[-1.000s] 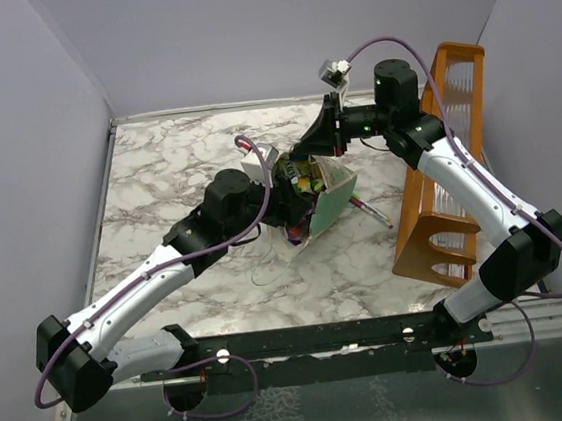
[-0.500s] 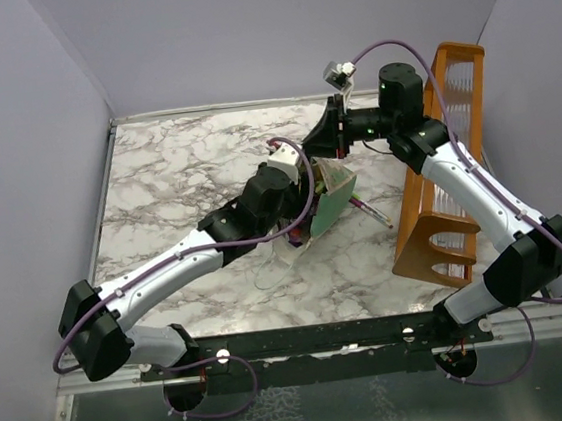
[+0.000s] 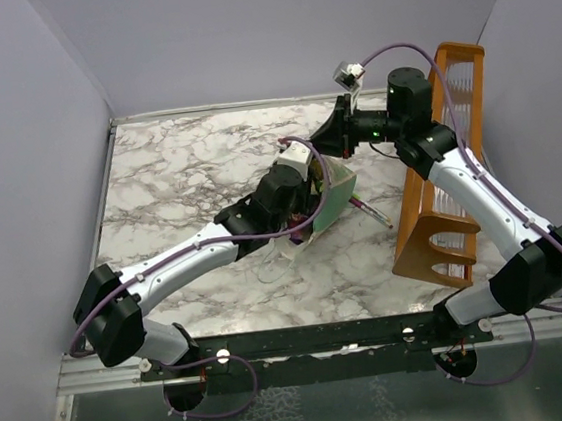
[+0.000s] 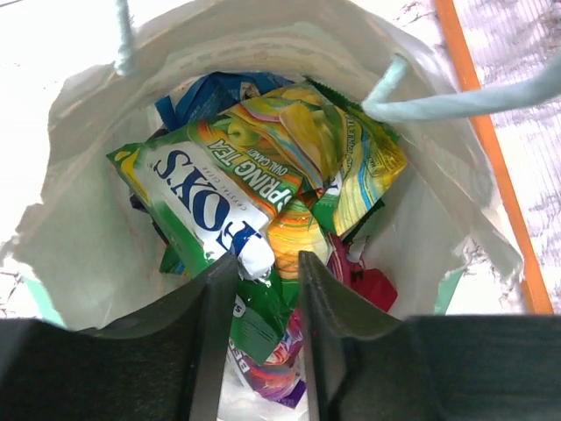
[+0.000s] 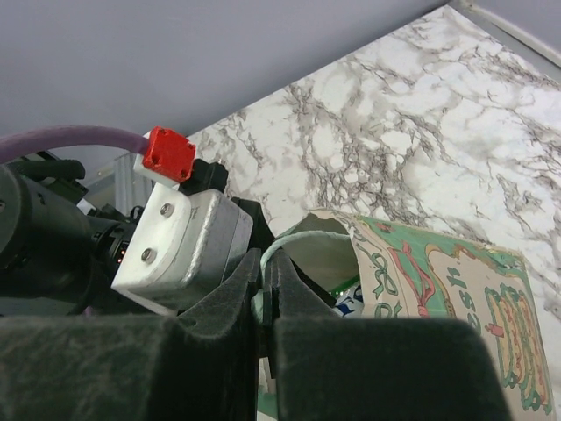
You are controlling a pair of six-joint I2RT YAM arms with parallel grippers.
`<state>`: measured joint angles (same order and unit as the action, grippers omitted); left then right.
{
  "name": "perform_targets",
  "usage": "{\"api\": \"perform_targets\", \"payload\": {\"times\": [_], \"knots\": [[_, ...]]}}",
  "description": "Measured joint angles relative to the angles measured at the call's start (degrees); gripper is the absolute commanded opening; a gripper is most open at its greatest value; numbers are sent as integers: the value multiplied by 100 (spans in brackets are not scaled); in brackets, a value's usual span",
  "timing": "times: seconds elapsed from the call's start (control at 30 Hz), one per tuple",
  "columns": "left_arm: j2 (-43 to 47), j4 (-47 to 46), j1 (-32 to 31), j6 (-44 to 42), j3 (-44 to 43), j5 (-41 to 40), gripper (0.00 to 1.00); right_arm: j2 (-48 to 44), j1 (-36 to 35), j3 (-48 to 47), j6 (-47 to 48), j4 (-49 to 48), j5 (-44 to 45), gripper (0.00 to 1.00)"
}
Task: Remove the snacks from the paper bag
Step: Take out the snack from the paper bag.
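Note:
The mint-green paper bag (image 3: 333, 203) stands tilted in the middle of the table, its mouth toward the left arm. The left wrist view looks straight into the bag (image 4: 79, 219), where several snacks are piled: a green and white packet (image 4: 206, 206), a yellow-green one (image 4: 351, 149), a purple one (image 4: 272, 373) and a red one (image 4: 377, 285). My left gripper (image 4: 263, 272) is inside the mouth, its jaws still part open and closing over the lower end of the green and white packet. My right gripper (image 5: 266, 285) is shut on the bag's pale loop handle (image 5: 302, 237), holding it up at the far rim (image 3: 326, 143).
A tall orange-brown wooden rack (image 3: 441, 204) stands right of the bag, under the right arm. A pink and a green pen (image 3: 369, 208) lie between bag and rack. The bag's other handle (image 3: 272, 267) hangs loose on the marble near the left forearm.
My left arm has stretched forward, putting its gripper into the bag's mouth, and the jaws have narrowed onto the green and white packet. My right gripper has shifted slightly right, still holding the handle.

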<state>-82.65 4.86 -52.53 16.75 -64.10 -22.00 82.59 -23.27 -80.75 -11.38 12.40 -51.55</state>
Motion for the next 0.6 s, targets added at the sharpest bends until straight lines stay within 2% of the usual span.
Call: {"api": "perform_targets", "payload": {"times": [0.13, 0.33, 0.6], "knots": [[271, 33, 2, 2, 275, -2, 49, -129, -70, 70, 20, -7, 50, 1], [713, 39, 2, 85, 850, -61, 65, -166, -131, 85, -87, -59, 173, 1], [719, -33, 2, 177, 914, -63, 74, -212, -133, 164, -284, -212, 203, 1]]}}
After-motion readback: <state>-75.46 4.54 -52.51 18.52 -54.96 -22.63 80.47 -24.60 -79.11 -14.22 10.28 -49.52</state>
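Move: The green candy pack lies in the bag about 4 cm ahead of the left hand, roughly 1 cm right and 5 cm lower. At similar depth, the yellow pack is some 6 cm ahead and 6 cm right, the blue pack about 8 cm ahead and 1 cm left. From the right hand, the green pack is about 3 cm back, 3 cm left and 15 cm below. Left hand eases about 4 cm left, back and down, fingers opening wide; right keeps pinching the bag's handle. ##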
